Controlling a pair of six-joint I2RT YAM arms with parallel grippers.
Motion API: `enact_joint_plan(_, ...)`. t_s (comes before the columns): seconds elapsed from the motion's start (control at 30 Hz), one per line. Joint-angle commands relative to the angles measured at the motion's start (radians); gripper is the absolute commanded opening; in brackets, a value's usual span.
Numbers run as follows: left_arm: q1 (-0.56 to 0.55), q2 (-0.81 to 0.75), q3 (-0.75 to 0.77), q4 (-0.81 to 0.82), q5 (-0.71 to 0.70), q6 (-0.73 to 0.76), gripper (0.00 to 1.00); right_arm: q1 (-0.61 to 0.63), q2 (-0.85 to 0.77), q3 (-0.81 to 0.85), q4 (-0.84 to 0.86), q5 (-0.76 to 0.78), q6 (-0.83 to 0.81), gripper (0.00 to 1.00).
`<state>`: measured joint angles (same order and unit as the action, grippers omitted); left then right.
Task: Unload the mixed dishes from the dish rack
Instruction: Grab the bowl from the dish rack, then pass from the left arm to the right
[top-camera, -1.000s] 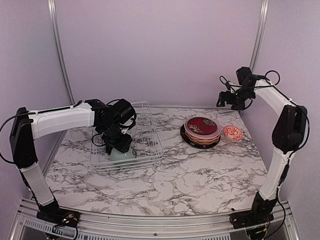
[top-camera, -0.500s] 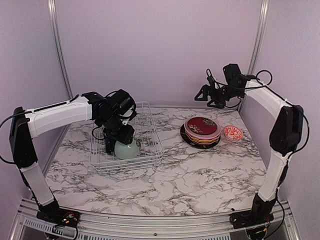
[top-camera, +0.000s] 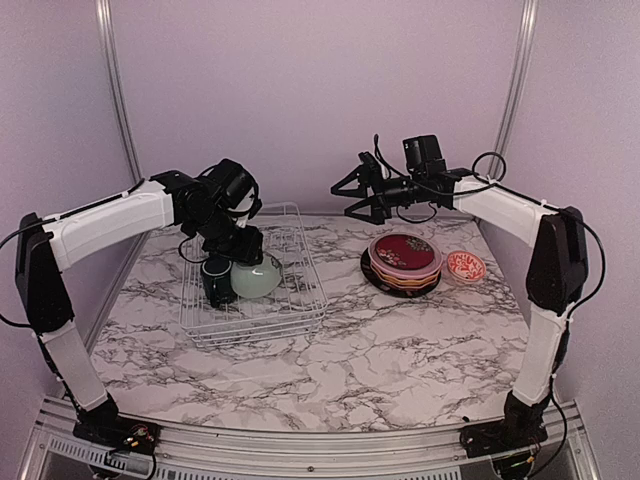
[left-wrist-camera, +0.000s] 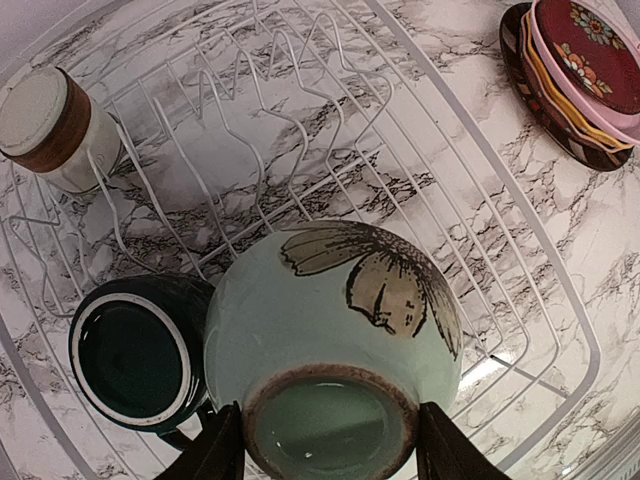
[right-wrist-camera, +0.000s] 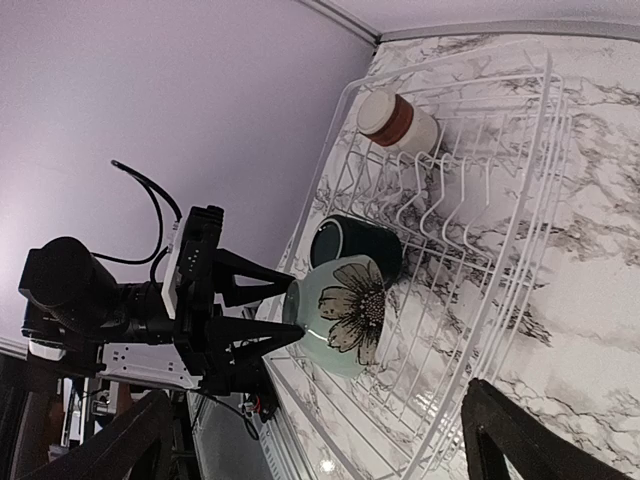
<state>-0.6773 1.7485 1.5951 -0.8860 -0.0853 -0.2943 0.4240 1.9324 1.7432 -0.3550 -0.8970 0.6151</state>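
Note:
My left gripper (top-camera: 243, 266) is shut on the foot of the pale green bowl (top-camera: 258, 277) with a dark flower on its side (left-wrist-camera: 330, 320). The bowl hangs tilted just above the white wire dish rack (top-camera: 300, 312). In the rack a dark green mug (left-wrist-camera: 132, 360) stands upright next to the bowl, and a white-and-brown cup (left-wrist-camera: 45, 125) stands in the far corner. My right gripper (top-camera: 347, 196) hovers open and empty in the air behind the rack's right side, facing the rack (right-wrist-camera: 520, 200). Stacked plates (top-camera: 404, 262) sit on the table to the right.
A small pink-white floral bowl (top-camera: 465, 266) stands right of the plate stack. Upright wire dividers (left-wrist-camera: 270, 130) run along the rack's middle. The back wall and two metal posts close in the table's far side.
The left gripper has raised the green bowl off the rack floor and tipped it, uncovering the mug. The right arm has swung left from the back right corner towards the rack.

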Motion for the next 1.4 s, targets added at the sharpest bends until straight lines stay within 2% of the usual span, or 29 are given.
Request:
enact_joint_plan(0.0,0.015,-0.054,0.069,0.076,0.013,-0.022,0.38,0.03,0.034,-0.033,0.217,-0.086,0.168,0.97)
enact_joint_plan(0.27,0.029,-0.028,0.15,0.082,0.018,-0.027,0.38,0.067,0.067,-0.1,0.342,-0.127,0.252,0.96)
enact_joint_plan(0.47,0.046,-0.003,0.221,0.099,0.039,-0.047,0.38,0.073,0.093,-0.169,0.563,-0.173,0.383,0.96)
enact_joint_plan(0.83,0.056,0.008,0.27,0.13,0.082,-0.084,0.37,0.119,0.212,-0.164,1.06,-0.241,0.779,0.95)
enact_joint_plan(0.93,0.057,0.006,0.267,0.141,0.095,-0.09,0.37,0.131,0.238,-0.14,1.107,-0.235,0.818,0.93)
enact_joint_plan(1.17,0.058,0.003,0.251,0.175,0.139,-0.105,0.36,0.15,0.297,-0.068,1.225,-0.243,0.925,0.82)
enact_joint_plan(1.37,0.059,0.008,0.235,0.21,0.166,-0.121,0.36,0.155,0.323,-0.035,1.395,-0.245,1.062,0.62)
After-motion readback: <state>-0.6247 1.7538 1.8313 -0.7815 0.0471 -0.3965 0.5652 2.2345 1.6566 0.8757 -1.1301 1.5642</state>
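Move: The left hand already holds the bowl by its foot; the right gripper, where the bowl is being taken, is about 19 cm to its right, 7 ahead and 10 above. The green mug stands about 8 cm left, 2 ahead and 8 below this hand; the brown-lidded jar about 12 cm beyond the mug. From the right hand, the bowl is some 18 cm left, 8 back and 12 down; the plate stack is 14 right, 1 ahead and 20 down. Left hand lifts the held bowl about 11 cm; right reaches some 10 cm left to it, fingers starting to close. ##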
